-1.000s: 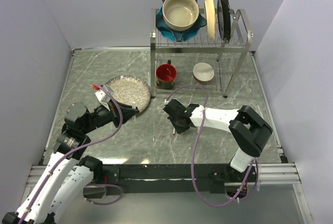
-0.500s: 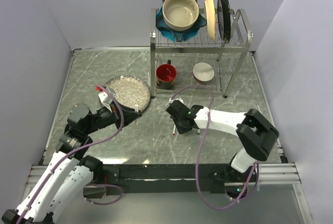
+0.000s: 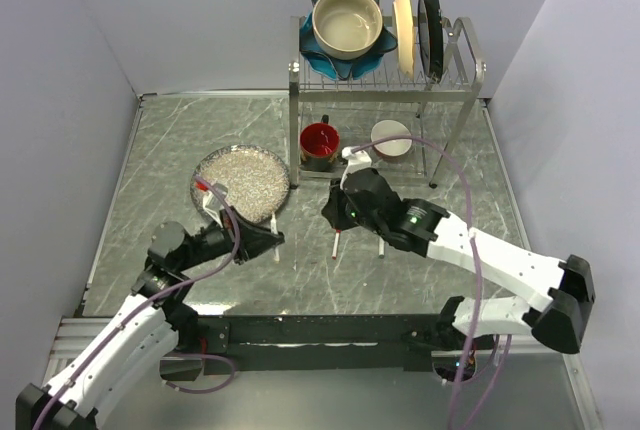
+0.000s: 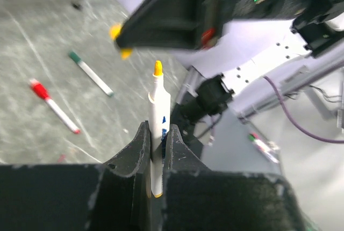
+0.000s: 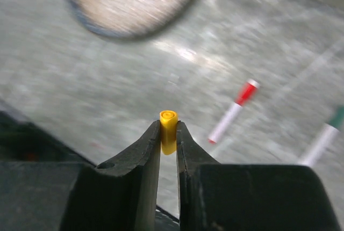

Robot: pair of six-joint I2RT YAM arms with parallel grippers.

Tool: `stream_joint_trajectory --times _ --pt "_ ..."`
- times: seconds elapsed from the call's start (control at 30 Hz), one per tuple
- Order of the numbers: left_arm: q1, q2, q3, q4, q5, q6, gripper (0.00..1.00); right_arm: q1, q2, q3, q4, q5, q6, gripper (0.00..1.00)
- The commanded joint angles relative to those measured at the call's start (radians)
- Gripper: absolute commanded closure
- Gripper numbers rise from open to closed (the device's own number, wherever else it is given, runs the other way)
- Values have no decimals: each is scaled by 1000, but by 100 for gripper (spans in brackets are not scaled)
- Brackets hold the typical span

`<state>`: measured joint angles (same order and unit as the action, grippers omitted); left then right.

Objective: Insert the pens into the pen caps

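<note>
A white-barrelled pen (image 4: 159,114) with a bare yellow tip stands upright in my left gripper (image 4: 157,130), which is shut on its barrel. In the top view this pen (image 3: 274,223) sits just below the plate. My right gripper (image 5: 168,127) is shut on a small yellow pen cap (image 5: 168,123). The left wrist view has that cap (image 4: 115,31) a little up and left of the pen's tip, apart from it. A red pen (image 3: 337,243) and a green pen (image 4: 90,73) lie on the table, each with its cap on.
A glittery round plate (image 3: 243,178) lies left of centre. At the back, a dish rack (image 3: 385,85) carries a bowl (image 3: 347,22) and upright plates, with a red mug (image 3: 319,140) and a small bowl (image 3: 390,137) beneath it.
The right arm has stretched out and its gripper has risen and shifted back with the yellow cap. The left gripper has come nearer and right with the yellow pen.
</note>
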<state>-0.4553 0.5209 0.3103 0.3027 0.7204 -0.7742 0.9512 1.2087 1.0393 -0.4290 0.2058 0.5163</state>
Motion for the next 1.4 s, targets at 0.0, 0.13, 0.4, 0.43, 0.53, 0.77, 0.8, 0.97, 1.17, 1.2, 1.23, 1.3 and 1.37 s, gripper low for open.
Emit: stream_joint_trajectory --times 0.0,0.13,0.4,0.43,0.53,0.77,0.8,0.97,1.17,1.2,1.23,1.3,1.37 --pt "-71 42 -82 309 -7 -154 99 61 -78 -18 228 4 88 100" --pt "-146 102 -91 332 -64 -134 99 92 -126 -57 344 14 136 100" --pt "-213 162 -73 375 -114 -115 99 142 -155 -96 477 26 163 100" --pt "-215 163 -71 380 -116 -116 99 147 -155 -93 480 24 162 100" --pt "-221 171 -71 381 -125 -112 99 161 -150 -88 473 23 160 100" --pt "-227 168 -60 355 -134 -93 99 187 -152 -101 461 56 157 100" --pt "-227 168 -59 354 -134 -91 99 189 -147 -99 458 58 157 100" --pt "-230 168 -59 355 -133 -89 99 198 -140 -96 460 70 149 100" --pt "-230 157 -59 346 -134 -83 99 204 -117 -76 440 92 134 100" --pt "-230 157 -57 343 -136 -82 99 205 -117 -76 438 95 133 100" --pt "-230 156 -56 336 -134 -77 99 205 -113 -76 438 99 134 100" --pt "-232 154 -53 329 -133 -76 99 205 -106 -74 437 104 133 100" --pt "-232 156 -54 325 -131 -70 99 210 -100 -70 435 104 131 100"
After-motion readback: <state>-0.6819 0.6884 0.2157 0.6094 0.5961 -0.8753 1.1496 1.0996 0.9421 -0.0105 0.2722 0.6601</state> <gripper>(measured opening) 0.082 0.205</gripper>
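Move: Ahead of the left hand, which holds the uncapped pen, the yellow pen cap in the right fingers is some 7 cm farther out, 10 cm to its right and 3 cm lower; the plate lies about 25 cm ahead, 11 cm left and 23 cm below. From the right hand, the pen is roughly 7 cm back, 10 cm left and 3 cm up. On the table 20 cm below the right hand, the red marker lies 2 cm ahead and 2 cm right, the green marker 3 cm ahead and 12 cm right. Rising about 9 cm while going 6 cm left and 4 cm back, the right hand carries the yellow cap over to above the pen's tip, its fingers levelling and swinging left, then starts sinking slightly. The left hand slides some 4 cm right, a little back and down, then holds the pen still, tip towards the cap; both grips keep. ##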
